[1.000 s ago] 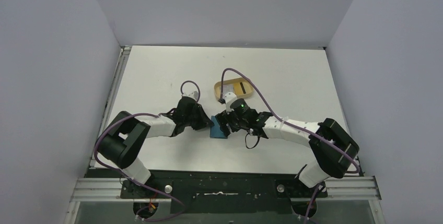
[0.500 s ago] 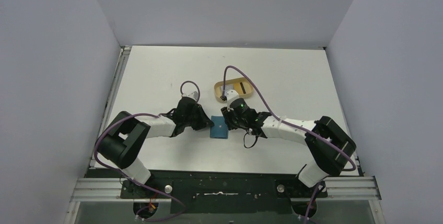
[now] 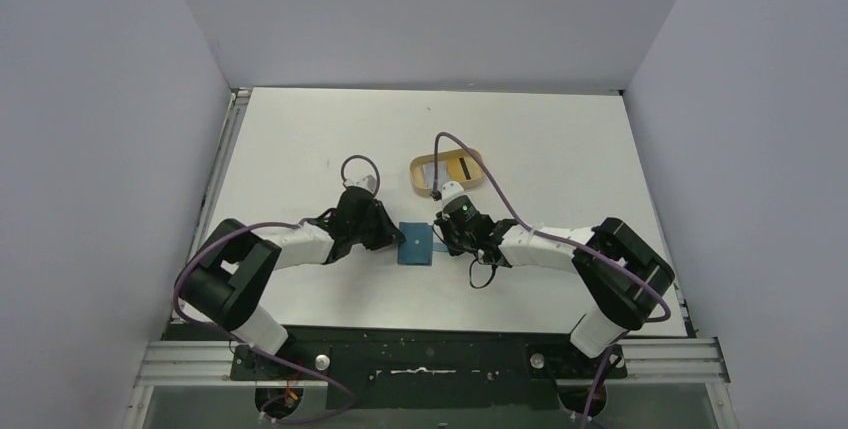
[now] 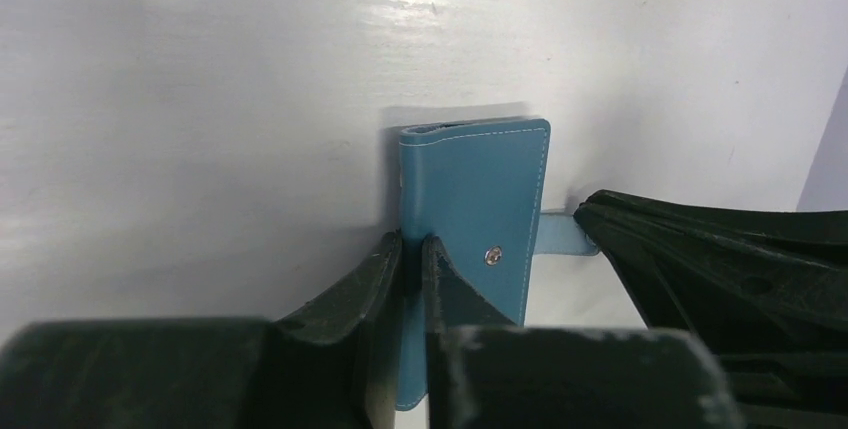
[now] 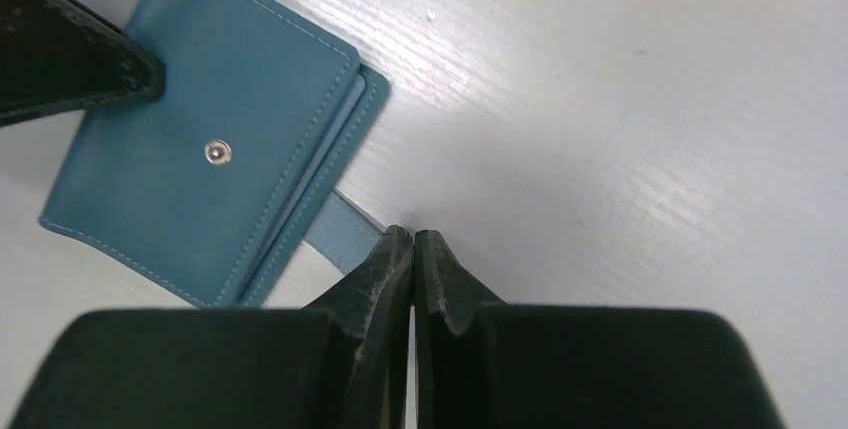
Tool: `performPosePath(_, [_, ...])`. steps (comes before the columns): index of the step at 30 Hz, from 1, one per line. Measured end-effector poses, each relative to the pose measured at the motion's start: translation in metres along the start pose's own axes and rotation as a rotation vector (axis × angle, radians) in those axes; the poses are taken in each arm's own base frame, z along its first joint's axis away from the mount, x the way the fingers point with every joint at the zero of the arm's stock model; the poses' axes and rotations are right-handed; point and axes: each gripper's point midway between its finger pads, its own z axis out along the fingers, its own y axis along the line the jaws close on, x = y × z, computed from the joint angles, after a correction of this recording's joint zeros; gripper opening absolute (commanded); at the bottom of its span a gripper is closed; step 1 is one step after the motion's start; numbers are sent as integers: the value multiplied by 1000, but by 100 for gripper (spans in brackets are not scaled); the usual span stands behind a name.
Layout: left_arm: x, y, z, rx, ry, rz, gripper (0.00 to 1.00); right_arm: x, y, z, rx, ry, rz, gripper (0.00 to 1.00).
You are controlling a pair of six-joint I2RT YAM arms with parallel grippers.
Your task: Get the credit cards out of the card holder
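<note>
The teal card holder (image 3: pixel 415 244) lies folded on the white table between my two grippers. My left gripper (image 4: pixel 412 239) is shut on its left edge (image 4: pixel 430 189). The cover (image 5: pixel 200 149) shows a metal snap stud, and the snap tab (image 5: pixel 345 229) hangs loose from the right edge. My right gripper (image 5: pixel 413 234) is shut at the tab's end. The tab runs under its left finger, and nothing shows between the jaws. A whitish credit card (image 3: pixel 431 171) and a gold-tan one with a dark stripe (image 3: pixel 462 168) lie in the tan tray behind.
The tan oval tray (image 3: pixel 478 181) sits just behind the right wrist, under its purple cable. White walls close off the table on the left, right and back. The arm bases stand at the near edge.
The right gripper has gone from open to shut and has drawn back from over the card holder to its right edge. The left gripper has kept its grip, and the holder has shifted slightly.
</note>
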Motion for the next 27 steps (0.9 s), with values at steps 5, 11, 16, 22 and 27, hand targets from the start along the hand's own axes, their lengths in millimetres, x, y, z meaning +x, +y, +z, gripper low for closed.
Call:
performPosePath(5, [-3, 8, -9, -55, -16, 23, 57, 14, -4, 0, 7, 21, 14, 0])
performPosePath(11, [-16, 7, -36, -144, -62, 106, 90, 14, -4, 0, 8, 19, 24, 0])
performPosePath(16, [-14, -24, -52, -160, -72, 251, 89, 14, -4, 1, 8, 16, 27, 0])
performPosePath(22, [11, -42, -55, -226, -85, 457, 89, 13, -6, 1, 11, 7, 54, 0])
performPosePath(27, [27, -28, -49, -363, -92, 593, 89, 15, -13, -1, 20, -4, 87, 0])
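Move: The card holder's left edge is already between the left hand's shut fingers; its middle lies about 3 cm to their right, 1 cm back and 1 cm lower. From there, the strap is some 8 cm right and 1 cm back, the tray about 15 cm ahead and 9 cm right. From the right hand, the strap is about 1 cm left, level in reach and 1 cm below, the holder's middle 6 cm left and also level in reach. The left fingers let go of the card holder's edge, opening wide as the hand moves 3 cm left, rises about 6 cm, then swings back right. It draws back towards the holder's near side, rolling some 35 degrees left side up, and starts to sink. The right hand, fingers still shut, eases 1 cm down onto the strap, holds there, then creeps right with the strap at its tips. ##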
